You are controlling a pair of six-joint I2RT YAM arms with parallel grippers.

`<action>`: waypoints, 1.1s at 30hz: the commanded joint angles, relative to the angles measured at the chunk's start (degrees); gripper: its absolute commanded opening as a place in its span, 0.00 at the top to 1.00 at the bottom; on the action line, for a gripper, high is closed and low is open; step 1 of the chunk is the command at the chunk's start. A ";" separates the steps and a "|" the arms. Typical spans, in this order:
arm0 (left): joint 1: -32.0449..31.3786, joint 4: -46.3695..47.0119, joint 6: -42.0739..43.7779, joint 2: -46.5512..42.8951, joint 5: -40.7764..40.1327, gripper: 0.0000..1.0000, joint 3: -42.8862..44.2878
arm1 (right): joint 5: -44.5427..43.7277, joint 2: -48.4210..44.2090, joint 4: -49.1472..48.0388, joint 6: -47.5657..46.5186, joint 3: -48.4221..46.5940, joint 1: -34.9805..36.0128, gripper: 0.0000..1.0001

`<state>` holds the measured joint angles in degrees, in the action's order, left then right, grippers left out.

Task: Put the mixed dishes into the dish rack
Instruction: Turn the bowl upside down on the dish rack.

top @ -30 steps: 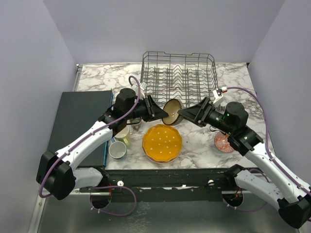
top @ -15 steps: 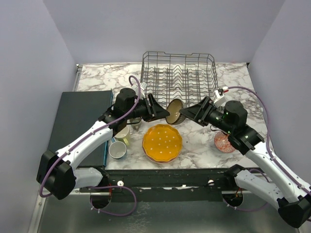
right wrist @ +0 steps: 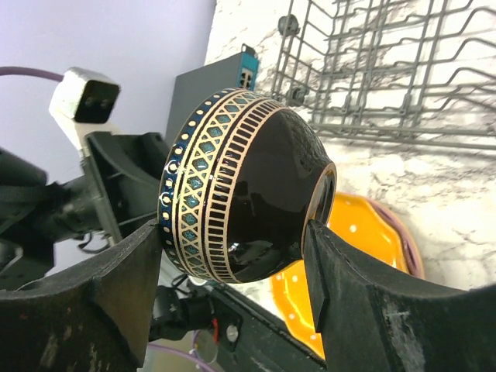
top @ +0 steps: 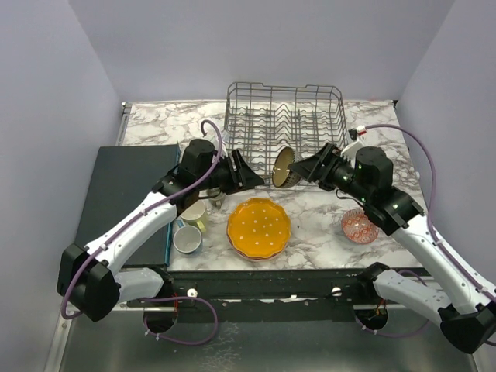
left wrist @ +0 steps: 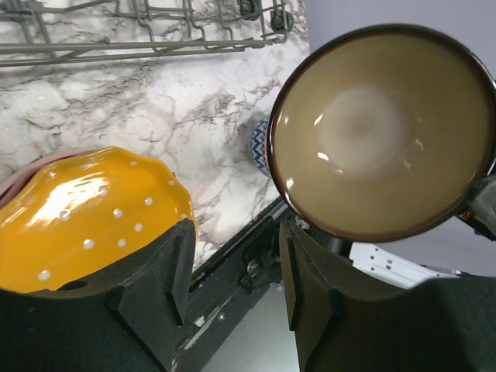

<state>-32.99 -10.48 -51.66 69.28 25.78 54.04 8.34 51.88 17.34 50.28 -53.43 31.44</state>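
Note:
My right gripper (top: 298,172) is shut on a dark bowl (top: 284,168) with a blue-and-gold patterned band, one finger on its rim and one on its foot (right wrist: 240,194). It holds the bowl on edge in the air just in front of the grey wire dish rack (top: 285,116). The bowl's beige inside faces my left gripper (top: 249,180), which is open and empty, a little to its left (left wrist: 380,132). An orange white-dotted scalloped plate (top: 259,227) lies on a pink plate (left wrist: 15,182) on the marble below.
A yellow mug (top: 195,212) and a grey mug (top: 187,239) stand left of the orange plate, beside the dark mat (top: 128,194). A small pink patterned bowl (top: 359,225) sits at the right under my right arm. The rack holds no dishes.
My right gripper has moved the bowl back toward the rack, tipping it more upright. My left gripper has opened wider, and the bowl is now farther from it.

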 commanded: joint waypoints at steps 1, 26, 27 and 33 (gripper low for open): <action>0.82 -6.40 4.77 -2.65 -4.27 0.47 3.79 | -4.97 2.80 1.39 -5.65 -6.16 0.09 0.69; 1.18 -32.48 23.46 -11.60 -13.76 0.45 10.89 | -32.89 34.88 18.56 -33.72 -37.40 -0.02 0.70; 1.18 -32.58 23.87 -12.11 -13.65 0.45 10.40 | -33.95 36.46 18.99 -34.66 -38.97 0.03 0.70; 1.18 -32.96 26.11 -15.35 -15.67 0.45 6.61 | -41.81 47.88 22.66 -40.52 -48.61 -0.08 0.71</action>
<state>-32.21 -41.50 -28.95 56.38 13.26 63.24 -24.67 94.63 38.89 15.73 -96.12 31.44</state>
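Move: Over the counter just short of the dish rack, the right hand already holds the bowl by rim and foot; the rack's right half lies about 22 cm ahead, 8 cm to its right and some 19 cm below. The yellow plate is about 7 cm back and 9 cm to its left, the red bowl 7 cm back and 24 cm to its right. From the empty left hand, the rack's right half is roughly 22 cm ahead and 18 cm right. Sweeping forward about 17 cm with gathering speed, the right arm carries the pinched bowl out over the dish rack, drifting slightly right, while its wrist rolls some 50 degrees, left side down, so the fingers tip downward; the grip keeps. The left hand, already open and off the bowl, withdraws about 8 cm left and a little back, its fingers tipping further down. ##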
